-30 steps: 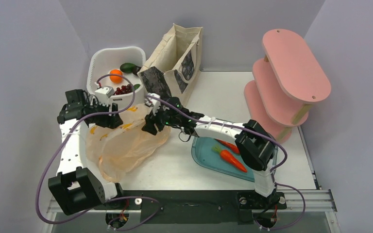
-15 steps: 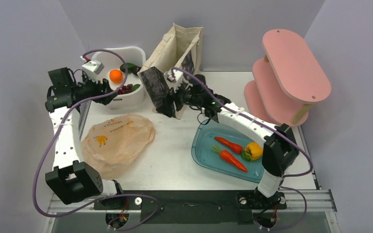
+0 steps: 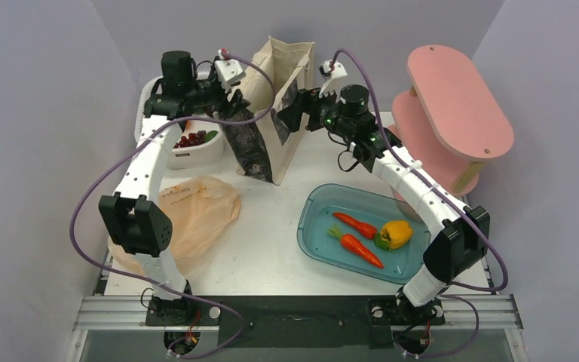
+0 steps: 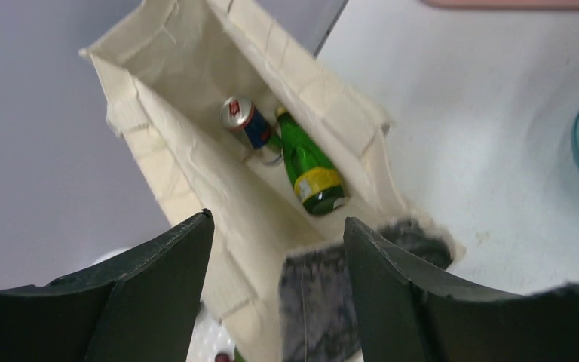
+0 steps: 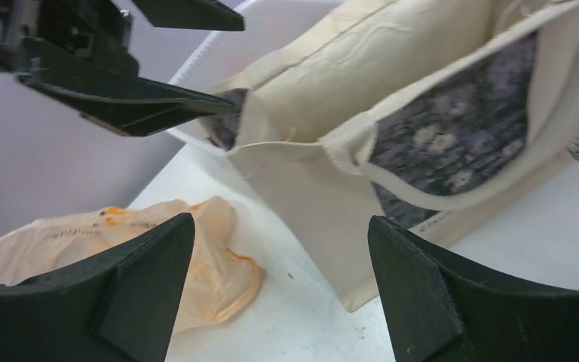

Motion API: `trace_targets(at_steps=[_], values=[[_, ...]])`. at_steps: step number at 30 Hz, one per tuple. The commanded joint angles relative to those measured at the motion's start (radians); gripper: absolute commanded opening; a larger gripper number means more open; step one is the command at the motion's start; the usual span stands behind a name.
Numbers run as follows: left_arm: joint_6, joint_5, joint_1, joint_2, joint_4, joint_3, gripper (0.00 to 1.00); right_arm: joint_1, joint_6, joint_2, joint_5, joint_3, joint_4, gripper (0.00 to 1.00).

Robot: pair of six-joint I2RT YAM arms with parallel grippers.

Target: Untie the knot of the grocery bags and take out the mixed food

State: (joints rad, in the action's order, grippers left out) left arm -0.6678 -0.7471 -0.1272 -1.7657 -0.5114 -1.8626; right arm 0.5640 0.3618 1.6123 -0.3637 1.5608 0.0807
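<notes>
The cream canvas tote (image 3: 271, 90) with dark floral panels stands open at the back. Deep inside it lie a blue-silver can (image 4: 243, 121) and a green bottle (image 4: 309, 167). My left gripper (image 3: 241, 111) hovers open over the tote's left end, its dark panel (image 4: 324, 302) showing between the fingers. My right gripper (image 3: 286, 119) is open beside the tote's right side (image 5: 332, 173), holding nothing. The peach plastic bag (image 3: 188, 219) lies flat and slack at the left; the knot is out of view. Two carrots (image 3: 358, 237) rest in the teal tray (image 3: 309, 219).
A yellow bell pepper (image 3: 394, 234) sits in the tray beside the carrots. A white basket (image 3: 196, 154) with red berries stands behind the plastic bag, left of the tote. A pink tiered shelf (image 3: 452, 105) occupies the back right.
Both arms left the plastic bag and swung back to the tote. The right gripper opened wide. The plastic bag dropped flat on the table.
</notes>
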Motion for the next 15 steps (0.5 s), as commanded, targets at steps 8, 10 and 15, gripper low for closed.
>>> trace_targets(at_steps=[8, 10, 15], values=[[0.42, 0.18, -0.21, -0.184, 0.081, -0.3, 0.62, -0.127, 0.049, -0.044, 0.122, 0.036, 0.0, 0.8], [0.399, 0.266, -0.235, -0.211, 0.029, -0.311, 0.62, -0.144, 0.037, -0.048, 0.123, 0.036, 0.003, 0.8], [0.34, 0.425, -0.261, -0.237, -0.047, -0.283, 0.62, -0.182, 0.023, -0.057, 0.123, 0.025, 0.004, 0.8]])
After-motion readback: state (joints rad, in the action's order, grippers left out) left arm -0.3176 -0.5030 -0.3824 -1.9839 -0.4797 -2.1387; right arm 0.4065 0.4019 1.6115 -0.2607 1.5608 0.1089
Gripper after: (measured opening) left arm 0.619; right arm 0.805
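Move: The tote bag's near-right rim corner lies about 12 cm to the left hand's right, 3 cm ahead and 5 cm below. From that hand, the green bottle inside the bag is roughly 10 cm ahead, 14 cm right and 20 cm down; the white basin is some 9 cm ahead, 18 cm left and 26 cm below. The right hand has the bag's side strap about 13 cm ahead, 1 cm right and 6 cm below, and the rim corner 7 cm ahead, 4 cm left and 5 cm below. Rightward across the tote's mouth goes the left hand, some 12 cm in a shallow arc that rises about 4 cm and sinks again, towards the near-right rim corner, fingers staying open. The right hand, also open and empty, swings right and forward about 10 cm alongside the bag's strap side, making room and turning some 15 degrees clockwise. ##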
